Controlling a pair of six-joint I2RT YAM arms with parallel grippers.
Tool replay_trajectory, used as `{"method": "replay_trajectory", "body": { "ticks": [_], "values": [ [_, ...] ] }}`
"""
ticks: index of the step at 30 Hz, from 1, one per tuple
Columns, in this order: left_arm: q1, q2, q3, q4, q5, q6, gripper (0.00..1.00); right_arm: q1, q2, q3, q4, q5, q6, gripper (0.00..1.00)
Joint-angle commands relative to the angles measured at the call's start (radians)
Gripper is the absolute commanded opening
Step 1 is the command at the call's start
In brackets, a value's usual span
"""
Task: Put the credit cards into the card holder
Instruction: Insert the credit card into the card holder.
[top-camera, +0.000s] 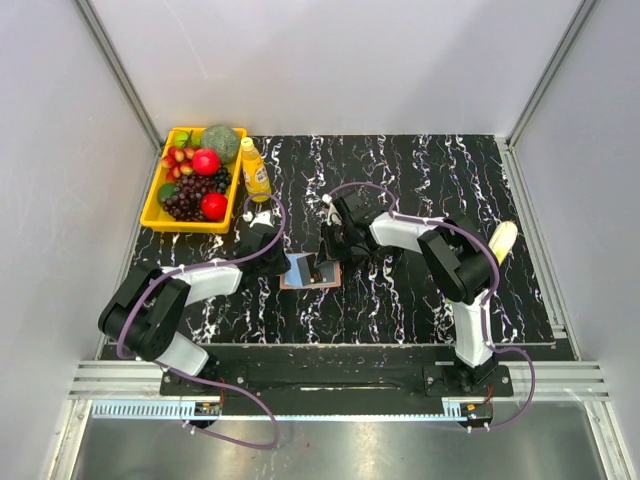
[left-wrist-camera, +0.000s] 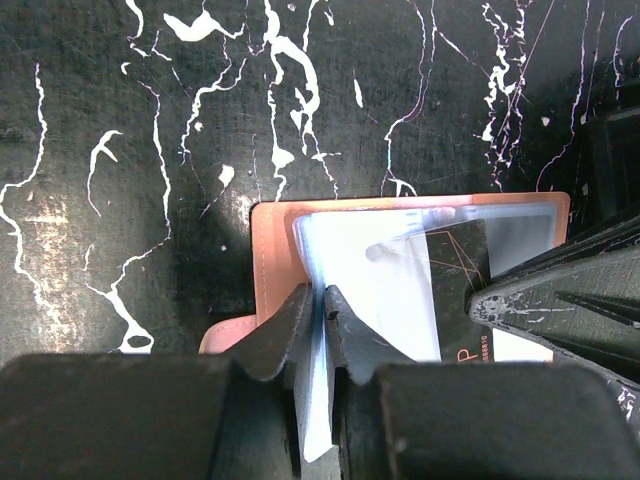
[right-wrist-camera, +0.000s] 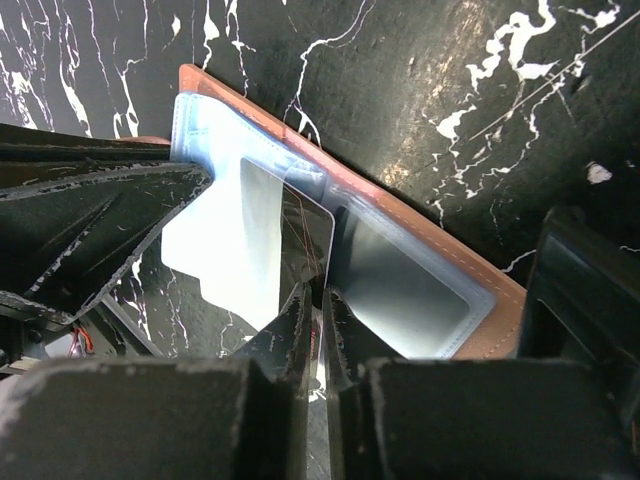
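Note:
The tan-brown card holder (top-camera: 300, 272) lies open on the black marbled table, between the two grippers. My left gripper (left-wrist-camera: 322, 300) is shut on the edge of the holder's pale bluish clear sleeve (left-wrist-camera: 370, 270) and holds that page raised off the brown cover (left-wrist-camera: 275, 250). My right gripper (right-wrist-camera: 318, 295) is shut on the near end of a dark glossy credit card (right-wrist-camera: 300, 235). The card's far end sits against the lifted sleeve (right-wrist-camera: 220, 240), above the holder's brown edge (right-wrist-camera: 470, 262). In the left wrist view the card (left-wrist-camera: 455, 270) lies beside the right fingers (left-wrist-camera: 560, 290).
A yellow tray (top-camera: 152, 212) of fruit stands at the back left, with a yellow bottle (top-camera: 255, 170) next to it. A banana (top-camera: 502, 240) lies at the right, behind the right arm. White walls close in three sides.

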Motion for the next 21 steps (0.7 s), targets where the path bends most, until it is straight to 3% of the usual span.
{"method": "replay_trajectory", "body": {
  "ticks": [1, 6, 11, 21],
  "values": [
    [0.009, 0.015, -0.008, -0.040, -0.014, 0.017, 0.15, 0.030, 0.010, -0.026, 0.008, 0.007, 0.023, 0.13],
    [0.009, 0.004, -0.012, -0.053, -0.006, 0.014, 0.25, 0.029, 0.025, -0.050, 0.055, 0.000, 0.071, 0.14],
    [0.009, -0.034, -0.035, -0.053, 0.003, -0.003, 0.31, 0.030, 0.002, -0.096, 0.130, -0.039, 0.127, 0.28],
    [0.009, -0.074, -0.085, -0.010, 0.045, -0.045, 0.33, 0.042, -0.005, -0.130, 0.219, -0.052, 0.206, 0.40]
  ]
}}
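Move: The clear sleeve on the card holder's left leaf, where the black card is going, is centred about 4 cm to the left of my right hand and roughly 1 cm back; the half-inserted card's middle is only some 2 cm to the left, and the right leaf about 2 cm to the right and 1 cm back. From my left hand, already at the sleeve's outer edge, the sleeve's middle is about 3 cm right, level ahead. All lie about 1 cm below the fingertips. I work my right hand about 2.5 cm left across the holder, going with the card deeper into the clear sleeve, and ease about 1 cm back, opening the fingers around the card's exposed edge as the hand tips some 10 degrees flatter. Meanwhile my left fingers spread and let go of the sleeve's edge, then draw back about 1 cm, rising barely at all. ##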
